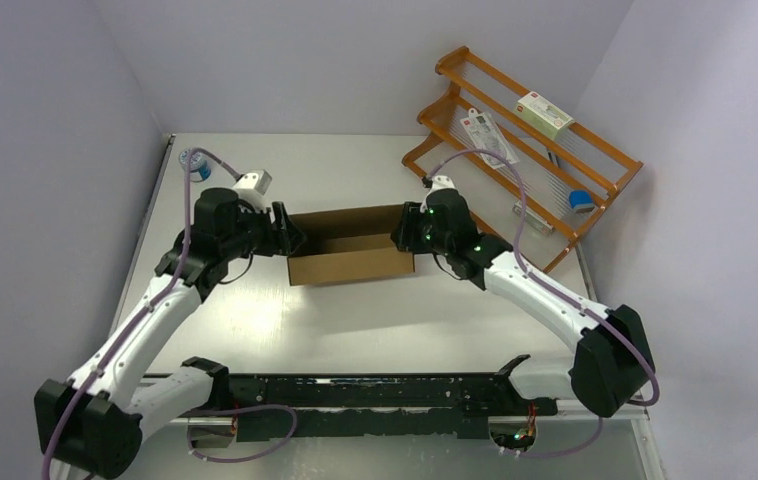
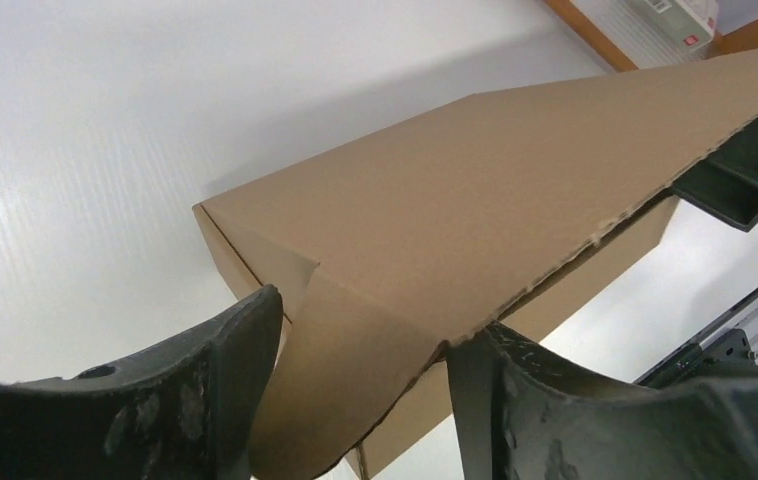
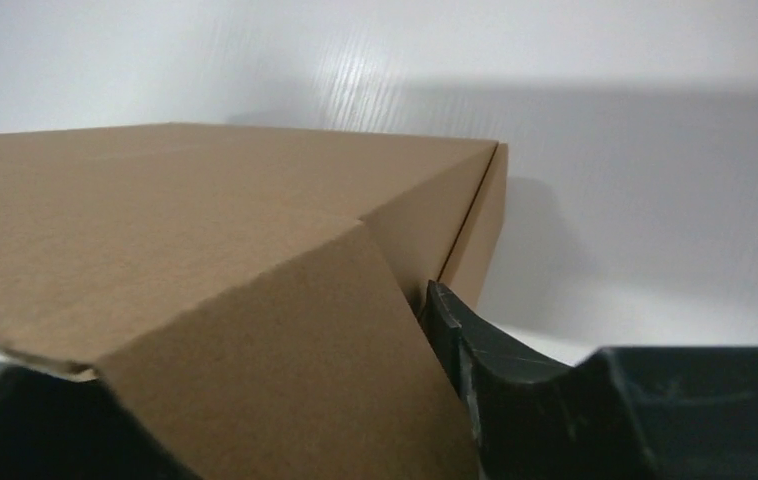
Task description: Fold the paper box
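Note:
The paper box (image 1: 350,262) is a shallow brown cardboard box with its top open, standing in the middle of the white table. My left gripper (image 1: 290,240) is at its left end. In the left wrist view the gripper (image 2: 365,330) stands open, with a bent end flap of the box (image 2: 475,190) between its spread fingers (image 2: 235,380). My right gripper (image 1: 407,232) is at the box's right end. In the right wrist view the gripper (image 3: 215,340) also stands open astride a corner of the box (image 3: 255,230), one finger (image 3: 455,340) close beside the cardboard.
An orange wooden rack (image 1: 595,190) stands at the back right, holding white cartons with red labels (image 1: 543,112) and a blue roll (image 1: 581,198). A small blue and white item (image 1: 196,165) lies at the back left. A black rail (image 1: 375,390) runs along the near edge.

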### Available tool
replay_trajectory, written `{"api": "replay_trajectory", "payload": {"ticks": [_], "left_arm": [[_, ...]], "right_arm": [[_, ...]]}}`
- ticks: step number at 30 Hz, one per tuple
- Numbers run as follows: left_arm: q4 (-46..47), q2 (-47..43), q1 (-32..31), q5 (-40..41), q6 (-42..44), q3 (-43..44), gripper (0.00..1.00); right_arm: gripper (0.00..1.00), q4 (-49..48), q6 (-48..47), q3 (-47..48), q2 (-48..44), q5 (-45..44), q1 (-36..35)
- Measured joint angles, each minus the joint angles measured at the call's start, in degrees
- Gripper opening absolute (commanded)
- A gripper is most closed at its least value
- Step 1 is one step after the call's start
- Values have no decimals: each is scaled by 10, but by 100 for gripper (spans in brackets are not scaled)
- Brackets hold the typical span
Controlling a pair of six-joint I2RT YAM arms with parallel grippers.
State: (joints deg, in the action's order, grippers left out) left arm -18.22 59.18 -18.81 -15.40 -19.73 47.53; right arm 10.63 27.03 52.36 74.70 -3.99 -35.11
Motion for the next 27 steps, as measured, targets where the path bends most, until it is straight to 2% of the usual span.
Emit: {"api": "replay_trajectory", "payload": {"ticks": [9, 19, 24, 27], "left_arm": [[-51, -125, 0, 2, 7, -22, 81], [-162, -289, -1, 37, -10, -20, 88], [-211, -324, -1, 70, -14, -3, 89], [-222, -332, -1, 85, -17, 1, 88]], "right_arm": [[65, 9, -21, -47, -83, 79, 0], [88, 108, -59, -52, -189, 139, 0], [95, 165, -77, -44, -263, 125, 0], [96, 182, -82, -38, -287, 123, 0]]}}
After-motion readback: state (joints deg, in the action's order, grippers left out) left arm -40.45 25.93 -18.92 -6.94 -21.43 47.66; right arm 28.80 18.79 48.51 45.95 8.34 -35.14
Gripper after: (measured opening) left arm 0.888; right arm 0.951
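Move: Between the two hands stands the half-closed paper box. The middle of its raised lid lies about 11 cm to the right of the left hand, 4 cm ahead and slightly below, and some 10 cm to the left of the right hand, 2 cm ahead. The box body sits roughly under the lid, about 12 cm below the hands. The blue jar is some 15 cm ahead and 21 cm to the left of the left hand; the wooden rack is about 16 cm ahead and 24 cm to the right of the right hand. Drawing back off the lid's front corners, both hands travel some 10 cm towards the bases while rising 6 or 7 cm, the left also swinging about 6 cm left and the right late on about 4 cm right. Their already parted fingers open nearly wide, so the side flaps come free; the right wrist turns about 15 degrees counter-clockwise, and the left tips up about 10 degrees. ##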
